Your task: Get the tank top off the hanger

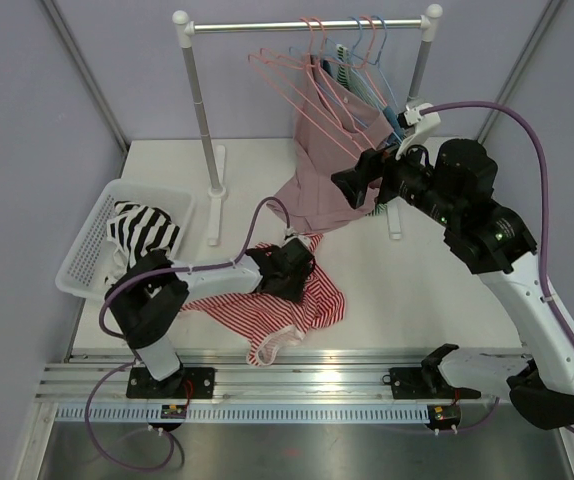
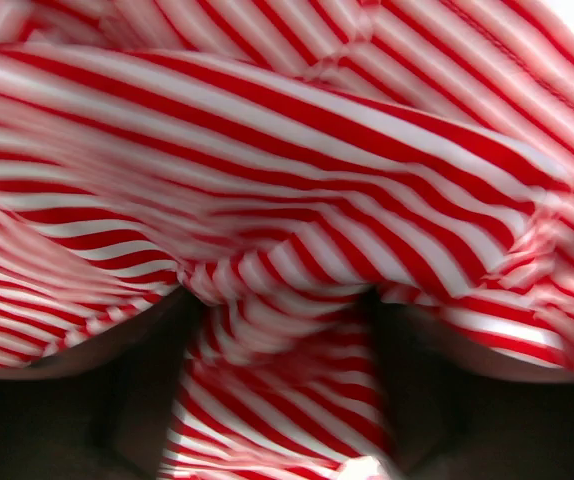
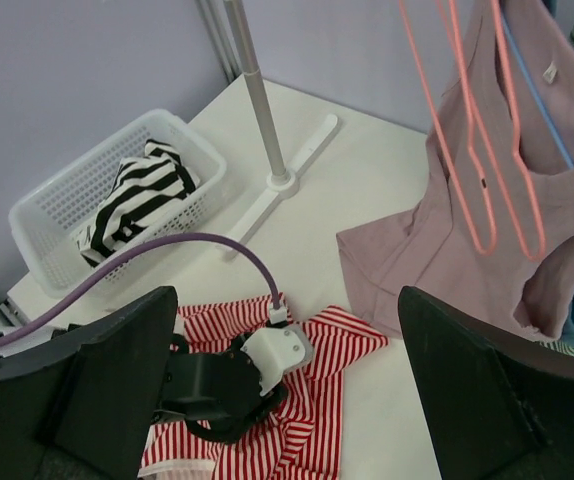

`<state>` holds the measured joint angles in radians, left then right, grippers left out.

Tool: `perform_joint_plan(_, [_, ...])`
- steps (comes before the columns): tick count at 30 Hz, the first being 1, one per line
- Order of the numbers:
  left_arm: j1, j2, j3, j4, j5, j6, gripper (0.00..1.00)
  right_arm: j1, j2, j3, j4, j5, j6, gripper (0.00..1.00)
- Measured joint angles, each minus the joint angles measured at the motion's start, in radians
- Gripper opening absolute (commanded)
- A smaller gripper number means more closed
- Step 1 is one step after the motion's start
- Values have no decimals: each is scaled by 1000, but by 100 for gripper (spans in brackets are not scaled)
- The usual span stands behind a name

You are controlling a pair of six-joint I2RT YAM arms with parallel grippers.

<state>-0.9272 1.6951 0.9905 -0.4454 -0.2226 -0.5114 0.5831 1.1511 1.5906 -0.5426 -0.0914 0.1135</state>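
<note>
A mauve garment hangs on a blue hanger (image 1: 307, 100) from the rail, its hem resting on the table. It also shows in the right wrist view (image 3: 467, 270) with the hanger (image 3: 487, 170). My right gripper (image 1: 352, 185) is open and empty, just in front of the mauve garment at mid height (image 3: 287, 300). My left gripper (image 1: 292, 272) sits low on a red-and-white striped garment (image 1: 287, 310) lying on the table. Its jaws stand apart with striped cloth (image 2: 287, 180) bunched between them (image 2: 282, 400).
A white clothes rack (image 1: 202, 120) stands at the back, with more pink and blue hangers (image 1: 372, 60) at its right end. A white basket (image 1: 82, 255) at the left holds a black-and-white striped garment (image 1: 142, 228).
</note>
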Motion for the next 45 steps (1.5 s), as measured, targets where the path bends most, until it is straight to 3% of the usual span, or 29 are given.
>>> perform_joint_plan(1, [-2, 8, -1, 21, 17, -7, 20, 0, -11, -20, 0, -11, 0, 100])
perform_joint_plan(3, [-8, 8, -4, 45, 14, -12, 4, 0, -27, -51, -2, -27, 0, 100])
perform_joint_plan(5, [-12, 1, -8, 47, 8, -12, 0, 0, -36, -65, -1, -29, 0, 100])
perform_joint_plan(12, [-14, -206, -7, -105, -138, -26, 0, 0, -101, -113, -1, -23, -1, 99])
perform_joint_plan(18, [66, -407, 174, -296, -301, -18, 0, 1, -121, -118, 0, -22, -3, 99])
perform_joint_plan(29, [423, -541, 548, -509, -425, 95, 0, 1, -122, -128, -1, 21, -22, 100])
perform_joint_plan(33, [614, -542, 658, -530, -420, 124, 0, 1, -122, -132, -1, 22, -28, 99])
perform_joint_plan(39, [920, -496, 665, -542, -318, 137, 0, 1, -117, -132, 0, 21, -34, 99])
perform_joint_plan(45, [1124, -313, 591, -518, -236, 134, 0, 0, -80, -128, 9, 22, -37, 100])
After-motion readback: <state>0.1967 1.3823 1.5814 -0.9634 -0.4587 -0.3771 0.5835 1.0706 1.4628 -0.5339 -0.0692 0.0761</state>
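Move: The red-striped tank top lies bunched between the left fingers; its middle is about 2 cm back and 4 cm to the left of them, at table height. The white basket's middle is some 33 cm left and 12 cm ahead, with the black-striped top in it about 30 cm left and 13 cm ahead. The pink top's lower end is roughly 17 cm ahead and 4 cm right. From the right hand, the red-striped top is about 14 cm left, 8 cm back and 43 cm below. The left fingers pinch shut on the bunched red-striped cloth, then lift it off the table in a tall arc, about 40 cm leftward and 10 cm forward, to over the basket. The hand rises to some 37 cm before sinking about 10 cm towards the basket, still gripping, the wrist having turned roughly 65 degrees counter-clockwise. ##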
